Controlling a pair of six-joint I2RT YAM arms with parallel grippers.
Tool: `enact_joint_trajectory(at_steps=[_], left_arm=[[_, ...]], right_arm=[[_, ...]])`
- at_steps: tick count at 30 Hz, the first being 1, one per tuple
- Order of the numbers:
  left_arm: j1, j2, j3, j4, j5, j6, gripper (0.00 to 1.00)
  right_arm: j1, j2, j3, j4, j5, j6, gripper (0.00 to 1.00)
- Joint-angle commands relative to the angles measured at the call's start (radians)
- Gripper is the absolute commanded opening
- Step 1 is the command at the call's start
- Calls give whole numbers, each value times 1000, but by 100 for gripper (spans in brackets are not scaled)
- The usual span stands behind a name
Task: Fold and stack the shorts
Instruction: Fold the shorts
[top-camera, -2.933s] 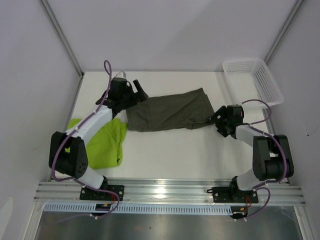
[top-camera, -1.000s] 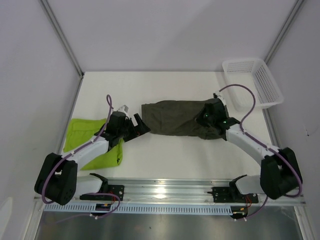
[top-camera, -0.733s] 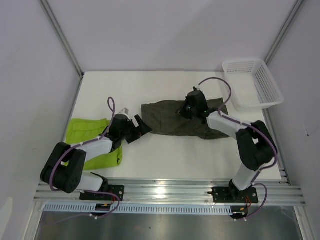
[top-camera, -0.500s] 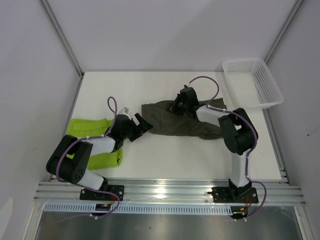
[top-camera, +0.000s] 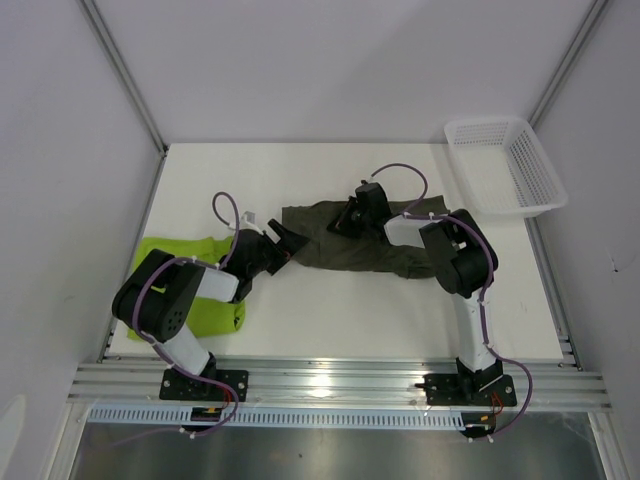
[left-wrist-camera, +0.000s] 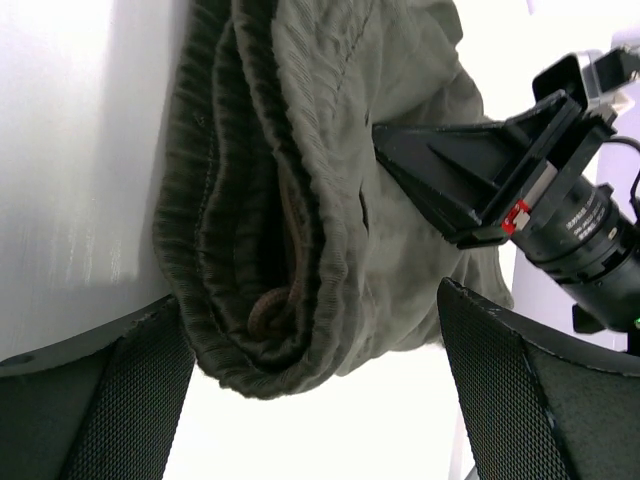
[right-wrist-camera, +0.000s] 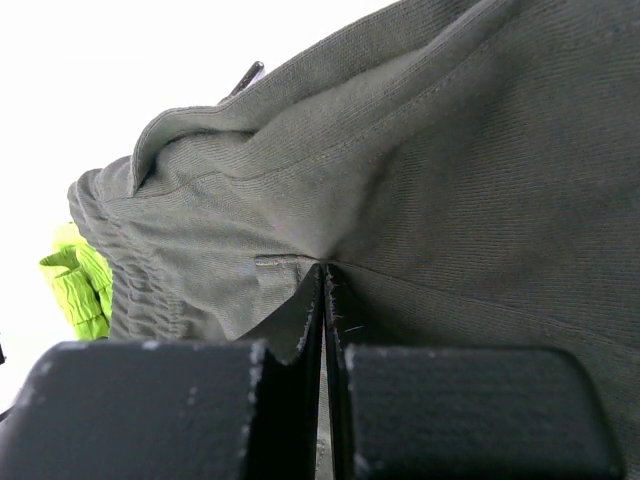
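Note:
The olive-grey shorts (top-camera: 372, 243) lie across the middle of the table, folded over themselves. My right gripper (top-camera: 346, 218) rests on their top left part, shut, and the cloth (right-wrist-camera: 450, 170) puckers into its tips (right-wrist-camera: 323, 268). My left gripper (top-camera: 287, 243) is open at the shorts' left end; the ribbed waistband (left-wrist-camera: 265, 250) sits between its fingers (left-wrist-camera: 95, 400) without touching them. The right gripper (left-wrist-camera: 470, 180) shows beyond it. The lime green shorts (top-camera: 180, 262) lie at the left, partly under my left arm, and their edge (right-wrist-camera: 80, 285) shows in the right wrist view.
A white mesh basket (top-camera: 505, 165) stands at the back right corner. White walls close in the table (top-camera: 330, 310) on three sides, and a metal rail (top-camera: 340, 380) with both arm bases runs along the near edge.
My right gripper has travelled left across the olive-grey shorts, leaving their right part behind. My left gripper has edged right to the waistband, still open.

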Motion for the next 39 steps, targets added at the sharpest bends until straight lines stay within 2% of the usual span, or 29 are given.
enact_joint_trajectory(at_steps=[1,7,12,15,20,22,25,28,29,31,35,39], left_arm=[[-9,31,-31,-37,-99,-10,99],[-7,68,-31,-4,-126,10,99],[-7,61,-56,61,-203,34,99],[-3,52,-15,-22,-183,88,99],[7,58,14,-37,-79,161,98],[7,81,27,-31,-38,169,92],[8,129,59,-16,-21,163,74],[8,134,58,7,-43,166,62],[8,127,58,6,-53,171,56],[8,98,56,-4,-73,197,53],[7,17,57,-46,-113,276,36],[4,-55,62,-132,-99,289,18]], right_arm=[[11,25,-19,-30,-4,-26,0],[13,14,-42,-29,-21,-35,0],[13,-4,-68,-36,-17,-53,0],[13,-9,-71,-53,-11,-73,0],[10,-17,-80,-59,-18,-107,0],[10,-15,-85,-58,-20,-109,0],[13,-21,-98,-46,-21,-110,0],[18,-24,-104,-52,-20,-118,0],[18,-31,-108,-52,-20,-119,0],[28,-34,-114,-52,-18,-127,0],[48,-40,-114,-56,-18,-136,0],[51,-57,-98,-67,-12,-158,3]])
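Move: The near end of the gray shorts' waistband lies just past the left hand's open fingers, about 2 cm ahead, 2 cm left and 2 cm below. The right gripper, its shut tips on the cloth, is about 10 cm right of the left hand and 4 cm ahead; the folded green shorts are some 27 cm left and 9 cm back. From the right hand the waistband end lies roughly 8 cm left, 2 cm back and about level. Left eases forward-left, sinks 2 cm and pinches the waistband; right's shut tips drag cloth back about 2 cm. ##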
